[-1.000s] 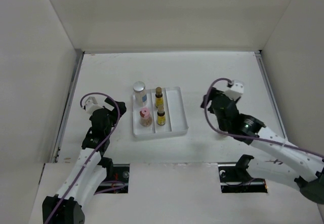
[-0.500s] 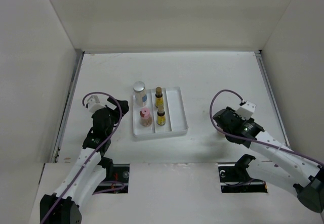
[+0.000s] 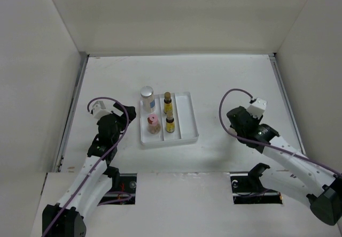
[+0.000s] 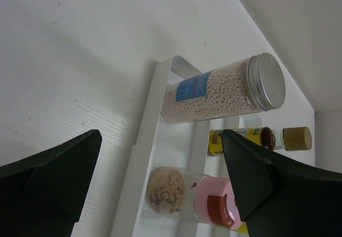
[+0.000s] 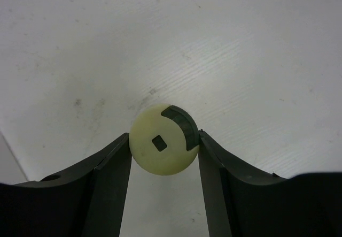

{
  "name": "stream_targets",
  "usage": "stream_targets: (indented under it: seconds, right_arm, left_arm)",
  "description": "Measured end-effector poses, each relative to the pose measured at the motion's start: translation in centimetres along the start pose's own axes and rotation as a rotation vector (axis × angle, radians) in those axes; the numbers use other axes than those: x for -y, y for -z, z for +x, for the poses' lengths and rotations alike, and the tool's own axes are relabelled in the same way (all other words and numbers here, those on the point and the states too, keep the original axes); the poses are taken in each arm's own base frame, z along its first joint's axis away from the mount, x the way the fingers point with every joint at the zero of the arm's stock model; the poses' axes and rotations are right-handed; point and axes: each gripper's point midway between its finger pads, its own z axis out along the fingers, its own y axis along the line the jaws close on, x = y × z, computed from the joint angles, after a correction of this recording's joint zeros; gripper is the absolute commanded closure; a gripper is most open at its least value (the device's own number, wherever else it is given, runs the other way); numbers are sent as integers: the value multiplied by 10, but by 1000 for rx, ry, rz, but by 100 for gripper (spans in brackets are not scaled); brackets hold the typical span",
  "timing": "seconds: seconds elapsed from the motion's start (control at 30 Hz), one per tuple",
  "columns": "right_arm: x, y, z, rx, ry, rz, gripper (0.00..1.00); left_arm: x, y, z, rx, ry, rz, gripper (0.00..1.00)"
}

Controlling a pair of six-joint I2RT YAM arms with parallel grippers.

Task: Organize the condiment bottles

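A squat cream bottle is held above the table, seen from above in the right wrist view. My right gripper is shut on it, with both fingers pressed against its cap. From the top view this bottle is hidden under the right gripper. In the white tray stand a clear bottle with a silver cap, a pink-capped bottle and two dark brown bottles. My left gripper is open just left of the tray, with nothing between its fingers.
White walls enclose the table on the left, back and right. The tray's right compartment holds nothing. The left wrist view looks along the tray rim at the clear bottle and the pink-capped bottle.
My right arm has swung down and to the right, and its jaws have narrowed onto the cream bottle. The left arm has barely shifted.
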Motion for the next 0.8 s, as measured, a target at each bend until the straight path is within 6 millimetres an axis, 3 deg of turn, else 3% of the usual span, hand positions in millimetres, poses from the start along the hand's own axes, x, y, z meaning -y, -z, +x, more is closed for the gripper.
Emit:
stream_targets:
  seconds: [0.1, 0.27, 0.37, 0.5, 0.63, 0.8]
  right_arm:
    - [-27, 8, -23, 45, 35, -75, 70]
    - [-119, 35, -57, 114, 104, -295, 69]
    - [-179, 47, -60, 128, 152, -423, 69]
    - [-238, 50, -48, 122, 222, -526, 69]
    - [-269, 37, -29, 106, 284, -560, 68]
    - [-285, 17, -3, 76, 352, -558, 68]
  left_arm:
    - [0, 0, 0, -1, 0, -2, 0]
    - [-7, -3, -2, 4, 3, -29, 0]
    - [-12, -4, -4, 10, 8, -43, 0]
    - [-18, -6, -5, 9, 11, -66, 0]
    - [-24, -6, -4, 4, 13, -89, 0]
    - [-30, -7, -3, -5, 13, -110, 0]
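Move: The pale-capped bottle, already gripped in the right hand, is bound for the tray's empty right compartment, whose middle lies about 23 cm to the left, 12 cm ahead and 10 cm below that hand. The brown-capped bottle stands some 7 cm left of that spot and 2 cm farther out, the small yellow bottle 7 cm left of it and 7 cm nearer. From the left hand the compartment lies about 27 cm right, 3 cm ahead and 11 cm below. The pale-capped bottle stays pinched at its cap as the right hand swings it left about 26 cm and forward some 12 cm, rising over the tray's right side and then sinking towards the empty compartment, turning about 35 degrees counter-clockwise on the way. The open, empty left hand eases a little left and down, away from the tray. ##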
